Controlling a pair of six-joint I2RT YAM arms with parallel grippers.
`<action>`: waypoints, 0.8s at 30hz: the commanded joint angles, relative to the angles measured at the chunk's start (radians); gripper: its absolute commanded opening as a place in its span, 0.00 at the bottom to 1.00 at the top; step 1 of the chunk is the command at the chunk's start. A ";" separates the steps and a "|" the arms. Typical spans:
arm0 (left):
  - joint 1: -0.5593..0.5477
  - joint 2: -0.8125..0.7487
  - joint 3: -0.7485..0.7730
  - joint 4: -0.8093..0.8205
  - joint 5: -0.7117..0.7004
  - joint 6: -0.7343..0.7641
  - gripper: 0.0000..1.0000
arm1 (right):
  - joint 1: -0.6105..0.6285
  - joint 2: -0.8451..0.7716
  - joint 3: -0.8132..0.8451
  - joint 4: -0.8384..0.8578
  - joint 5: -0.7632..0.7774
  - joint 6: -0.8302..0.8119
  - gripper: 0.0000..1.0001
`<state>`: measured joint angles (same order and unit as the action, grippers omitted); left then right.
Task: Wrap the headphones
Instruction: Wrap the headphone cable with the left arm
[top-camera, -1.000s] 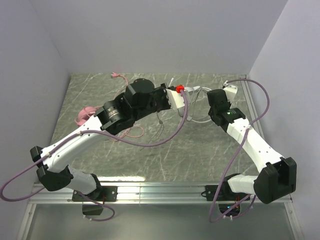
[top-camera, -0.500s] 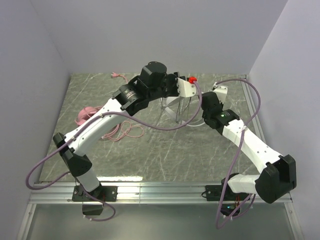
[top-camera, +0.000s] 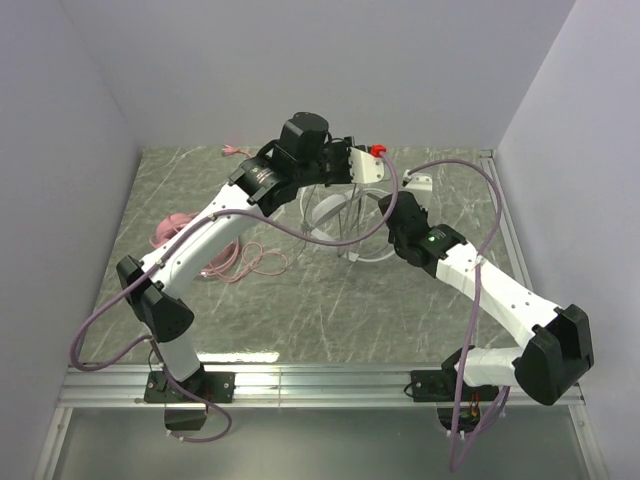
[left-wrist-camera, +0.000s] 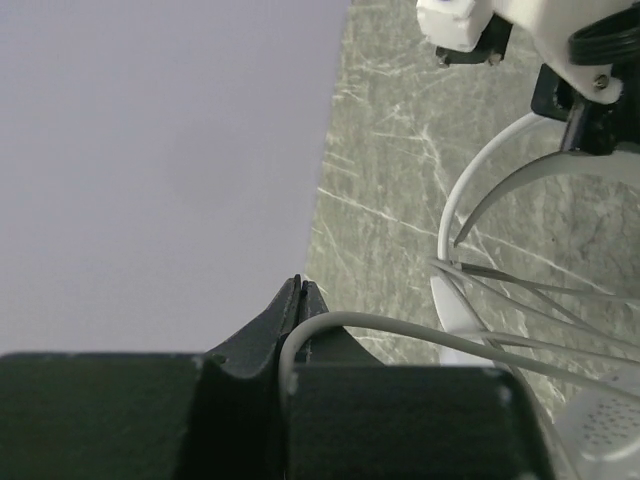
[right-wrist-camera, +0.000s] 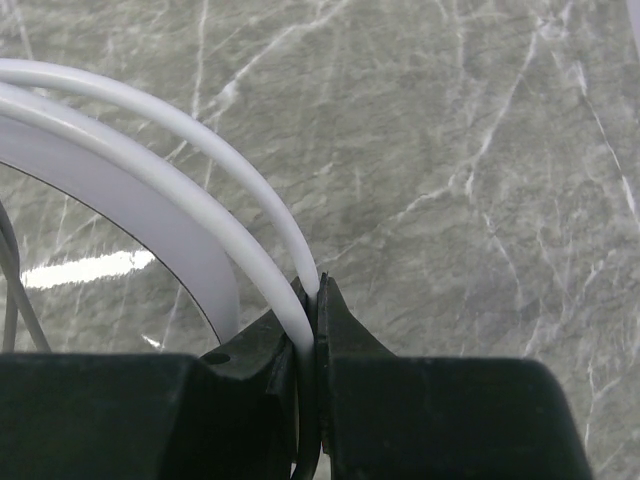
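Observation:
The white-grey headphones (top-camera: 335, 215) hang above the middle back of the table, their thin headband (right-wrist-camera: 150, 190) arching left of my right gripper (right-wrist-camera: 316, 287). That gripper (top-camera: 392, 212) is shut on a headband wire. My left gripper (left-wrist-camera: 300, 285) is shut on the thin white-grey cord (left-wrist-camera: 420, 325), held high near the back wall (top-camera: 376, 166). Several cord strands (left-wrist-camera: 540, 300) run from it toward the band and a white ear cup (left-wrist-camera: 600, 430). The pink headphones (top-camera: 168, 228) lie at the far left, their pink cord (top-camera: 250, 262) loose on the table.
Walls close the table at the left, back and right. The pink cord's plug end (top-camera: 232, 150) lies by the back wall. An aluminium rail (top-camera: 320, 378) carrying both arm bases runs along the near edge. Purple arm cables (top-camera: 330, 240) loop over the middle.
My left arm swung up and toward the back right, drawing the thin cord with it. My right gripper moved left with the white-grey headset, which rose off the table.

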<state>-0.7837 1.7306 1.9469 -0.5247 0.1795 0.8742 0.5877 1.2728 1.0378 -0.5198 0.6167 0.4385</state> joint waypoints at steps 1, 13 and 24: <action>0.043 -0.023 0.049 0.048 0.035 0.014 0.00 | 0.038 -0.047 -0.013 0.052 0.011 -0.029 0.00; 0.121 -0.079 -0.117 0.140 0.176 0.000 0.00 | 0.153 -0.064 -0.044 0.063 0.012 -0.067 0.00; 0.181 -0.014 -0.108 0.170 0.340 -0.076 0.00 | 0.239 -0.124 -0.065 0.101 -0.041 -0.115 0.00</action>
<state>-0.6380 1.7260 1.8156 -0.4847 0.4274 0.8474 0.7918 1.2011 0.9867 -0.4572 0.6182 0.3668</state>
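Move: The left gripper, holding the white cable, is about 20 cm above the white headphones, whose middle is some 6 cm back and 3 cm right of it. Their ear cups are about 6 cm back and 3 cm left of it, 21 cm down; the pink cable coil is roughly 28 cm left, 8 cm back, down on the table. From the right gripper, still pinching the headband, the headphones' middle is about 10 cm left, 2 cm lower. Keep the cable pinched and swing the left gripper forward-left and down beyond the far side of the headphones, then ease it slightly back and right while still sinking, about 5 cm lower in all, fingers tipping down a little. Meanwhile carry the headphones with the right gripper about 6 cm left and 3 cm back, turning it some 15 degrees counter-clockwise and holding the headband. ##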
